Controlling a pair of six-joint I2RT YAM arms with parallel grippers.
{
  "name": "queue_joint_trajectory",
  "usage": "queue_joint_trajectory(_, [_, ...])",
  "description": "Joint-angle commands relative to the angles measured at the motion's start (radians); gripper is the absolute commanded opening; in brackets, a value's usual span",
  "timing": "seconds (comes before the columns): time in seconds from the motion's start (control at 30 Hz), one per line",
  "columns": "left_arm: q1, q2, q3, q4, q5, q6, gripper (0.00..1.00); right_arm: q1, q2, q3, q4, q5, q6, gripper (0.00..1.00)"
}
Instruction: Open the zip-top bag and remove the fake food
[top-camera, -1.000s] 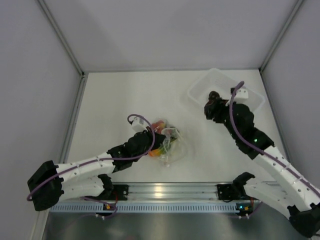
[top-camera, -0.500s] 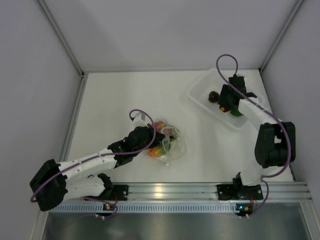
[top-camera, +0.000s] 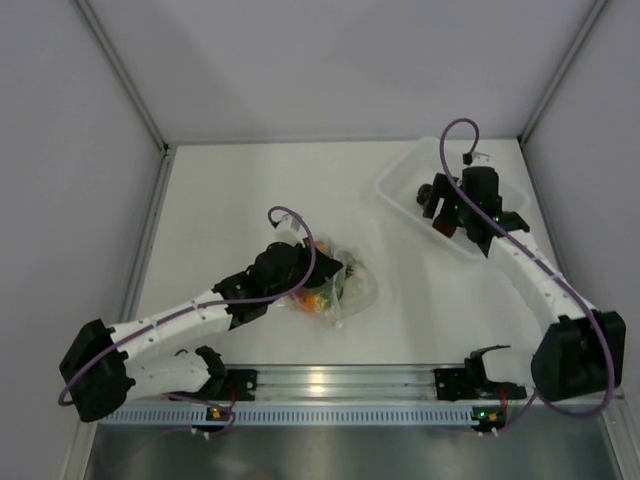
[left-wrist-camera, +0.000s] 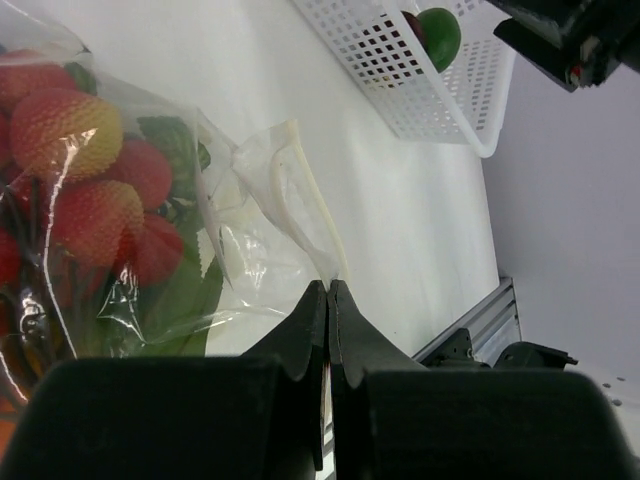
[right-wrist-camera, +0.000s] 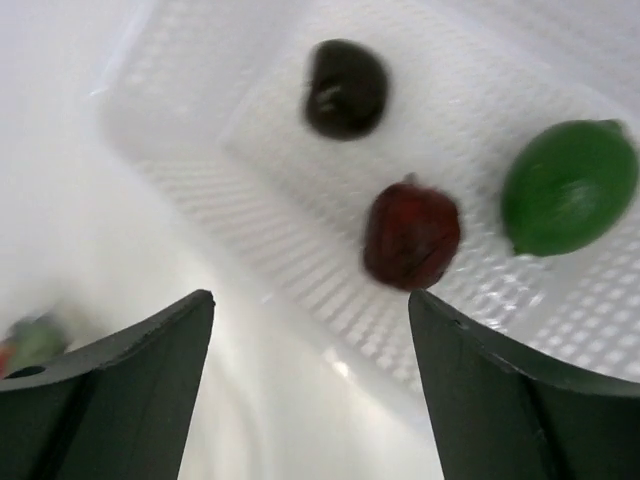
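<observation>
The clear zip-top bag (top-camera: 354, 288) lies on the white table, with its top edge loose and crinkled in the left wrist view (left-wrist-camera: 285, 190). Inside it are red clustered fake food pieces (left-wrist-camera: 90, 180) with green leaves, and an orange piece (top-camera: 320, 299). My left gripper (left-wrist-camera: 328, 287) is shut on the bag's plastic edge and sits at the bag's left side in the top view (top-camera: 318, 272). My right gripper (right-wrist-camera: 310, 300) is open and empty above the white tub (right-wrist-camera: 300, 270). In the tub lie a dark maroon piece (right-wrist-camera: 345, 88), a red piece (right-wrist-camera: 411, 235) and a green round piece (right-wrist-camera: 568, 187).
The rigid white perforated tub (top-camera: 404, 172) stands at the back right, close to the right wall. It also shows in the left wrist view (left-wrist-camera: 420, 100). An aluminium rail (top-camera: 330, 382) runs along the near edge. Grey walls close in the left, back and right.
My right gripper carried a dark piece over the tub, and now it is open and empty with the pieces lying in the tub. My left gripper shifted slightly up and right with the bag.
</observation>
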Motion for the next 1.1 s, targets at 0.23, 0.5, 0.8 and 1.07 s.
queue_joint_trajectory(0.23, [-0.013, -0.021, 0.092, 0.044, -0.001, -0.001, 0.0, 0.516, -0.481, -0.485, 0.451, -0.154, 0.373, 0.6])
queue_joint_trajectory(0.5, [-0.069, -0.007, 0.119, 0.101, -0.035, -0.023, 0.0, 0.748, -0.413, -0.56, 0.655, -0.004, 0.495, 0.52])
queue_joint_trajectory(0.8, [-0.152, -0.058, 0.129, 0.141, -0.174, -0.069, 0.0, 0.804, -0.327, -0.506, 0.561, 0.222, 0.512, 0.52])
queue_joint_trajectory(1.07, [-0.166, -0.088, 0.101, 0.141, -0.259, -0.08, 0.0, 0.804, -0.163, -0.354, 0.343, 0.159, 0.364, 0.56])
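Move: Back from the right hand by about 17 cm, 24 cm to its left and 5 cm lower, is the bag's open mouth; the food inside lies some 6 cm farther left of that mouth and 5 cm lower. In the basket, the dark red food is 3 cm ahead of the right hand, 4 cm right and 12 cm below, the green food 5 cm ahead and 13 cm right. The mouth is roughly 4 cm right of the left hand, the food 5 cm left and 9 cm down. Leaving the basket empty and half open, the right hand sweeps some 23 cm left and 15 cm back to the bag, rising slightly before it sinks, turning counter-clockwise about 25 degrees while its fingers close partway, and finally edges forward into the bag's mouth. The left hand keeps its pinch on the bag's edge and lifts it about 7 cm, easing slightly right and back. ##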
